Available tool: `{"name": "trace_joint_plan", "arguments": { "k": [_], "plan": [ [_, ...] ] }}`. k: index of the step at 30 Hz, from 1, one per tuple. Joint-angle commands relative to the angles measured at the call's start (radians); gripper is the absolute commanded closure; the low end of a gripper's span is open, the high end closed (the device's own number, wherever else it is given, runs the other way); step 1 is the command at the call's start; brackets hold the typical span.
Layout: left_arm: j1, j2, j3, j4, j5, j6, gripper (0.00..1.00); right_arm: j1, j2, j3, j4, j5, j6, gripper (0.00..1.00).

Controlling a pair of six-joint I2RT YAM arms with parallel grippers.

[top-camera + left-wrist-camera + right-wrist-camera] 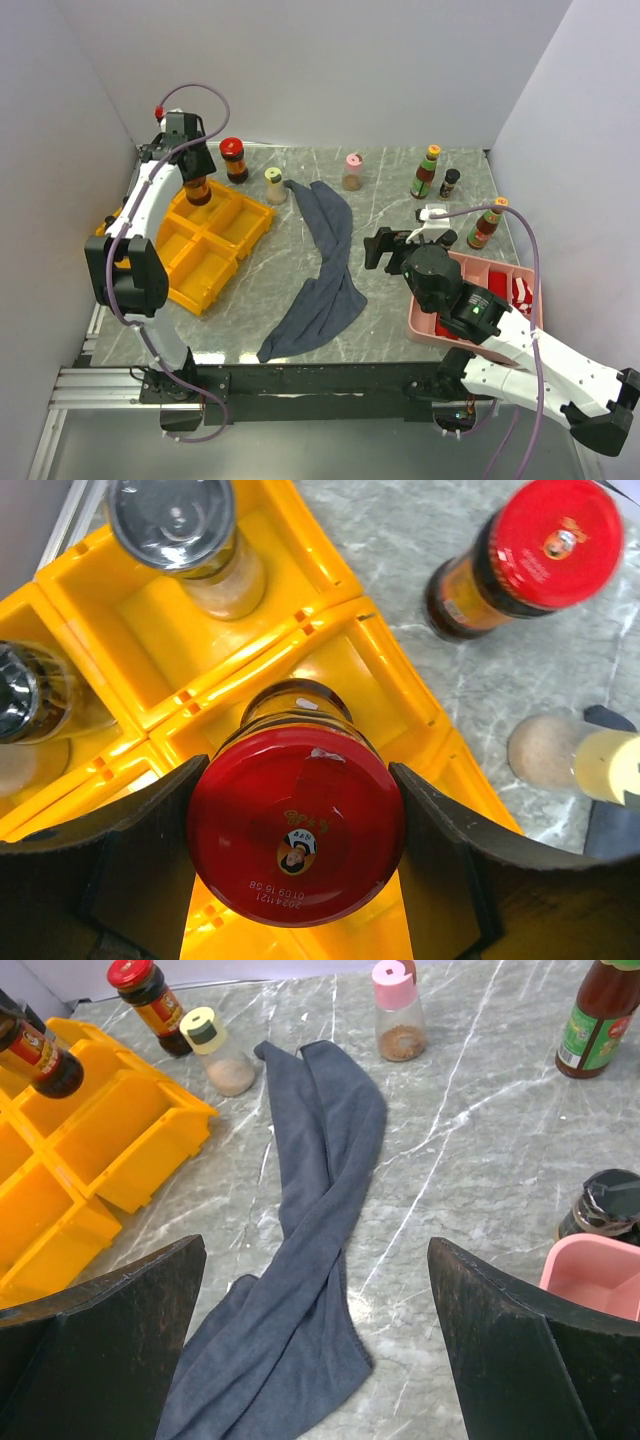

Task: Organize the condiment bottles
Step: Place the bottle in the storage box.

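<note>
My left gripper is shut on a red-lidded dark jar, both jaws pressed against its lid. The jar hangs upright over a far compartment of the yellow tray. A silver-capped shaker and another bottle stand in neighbouring compartments. On the table stand a second red-lidded jar, a yellow-capped shaker, a pink-capped shaker, two orange-capped sauce bottles and a black-capped bottle. My right gripper is open above the table, holding nothing.
A grey-blue cloth lies across the middle of the table. A pink tray with red packets sits at the right, under my right arm. Walls close in the table at the back and sides.
</note>
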Motion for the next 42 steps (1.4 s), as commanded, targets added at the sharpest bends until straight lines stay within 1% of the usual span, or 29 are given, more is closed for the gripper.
{"name": "trace_joint_plan", "arguments": {
  "k": [1, 4, 13, 20, 21, 22, 23, 24, 26, 27, 29, 30, 33, 36, 39, 42],
  "plan": [
    [0.022, -0.059, 0.011, 0.092, 0.001, -0.031, 0.99, -0.005, -0.013, -0.001, 0.035, 0.004, 0.005, 0.0],
    [0.029, -0.065, -0.025, 0.119, 0.016, -0.035, 0.99, -0.005, -0.021, -0.005, 0.036, 0.001, 0.004, 0.0],
    [0.053, -0.02, -0.076, 0.116, 0.054, -0.056, 0.99, -0.005, -0.033, -0.005, 0.035, -0.011, 0.002, 0.0],
    [0.059, 0.054, -0.059, 0.092, 0.057, -0.074, 0.98, -0.005, -0.029, -0.004, 0.032, -0.013, 0.004, 0.0],
    [0.059, 0.069, -0.055, 0.089, 0.062, -0.073, 0.96, -0.003, -0.029, -0.004, 0.033, -0.016, 0.004, 0.0],
    [0.062, 0.074, -0.055, 0.089, 0.067, -0.074, 0.92, -0.005, -0.029, -0.005, 0.033, -0.015, 0.002, 0.0],
    [0.062, 0.079, -0.055, 0.09, 0.071, -0.073, 0.9, -0.005, -0.029, -0.005, 0.033, -0.015, 0.002, 0.0],
    [0.064, 0.085, -0.056, 0.092, 0.073, -0.074, 0.85, -0.005, -0.027, -0.004, 0.032, -0.013, 0.002, 0.0],
    [0.064, 0.089, -0.062, 0.096, 0.071, -0.079, 0.8, -0.005, -0.027, -0.004, 0.03, -0.012, 0.002, 0.0],
    [0.064, 0.094, -0.064, 0.095, 0.071, -0.081, 0.71, -0.005, -0.027, -0.002, 0.03, -0.013, 0.004, 0.0],
    [0.064, 0.1, -0.062, 0.084, 0.062, -0.084, 0.62, -0.005, -0.027, -0.002, 0.032, -0.015, 0.004, 0.0],
    [0.064, 0.105, -0.062, 0.078, 0.059, -0.085, 0.53, -0.003, -0.029, -0.004, 0.032, -0.016, 0.004, 0.0],
    [0.064, 0.109, -0.051, 0.055, 0.056, -0.091, 0.45, -0.007, -0.03, -0.005, 0.032, -0.016, 0.004, 0.0],
    [0.064, 0.093, -0.051, 0.044, 0.056, -0.097, 0.4, -0.005, -0.032, -0.004, 0.03, -0.015, 0.004, 0.0],
    [0.064, 0.065, -0.047, 0.035, 0.048, -0.102, 0.37, -0.007, -0.033, -0.007, 0.032, -0.016, 0.004, 0.0],
    [0.064, 0.043, -0.042, 0.023, 0.039, -0.096, 0.39, -0.005, -0.032, -0.007, 0.032, -0.018, 0.004, 0.0]
  ]
}}
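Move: The left hand holds the red-lidded jar over the empty compartment of the yellow storage box, whose middle is 1 cm to the left and some 16 cm below. The grey-lidded shaker is about 8 cm ahead and 8 cm left, the other red-lidded jar 11 cm ahead and 10 cm right, both about 14 cm lower. From the idle right hand the compartment lies roughly 23 cm ahead, 46 cm left and 22 cm down. The left hand lowers the gripped jar about 8 cm into the compartment, tipping down slightly, then holds still. ##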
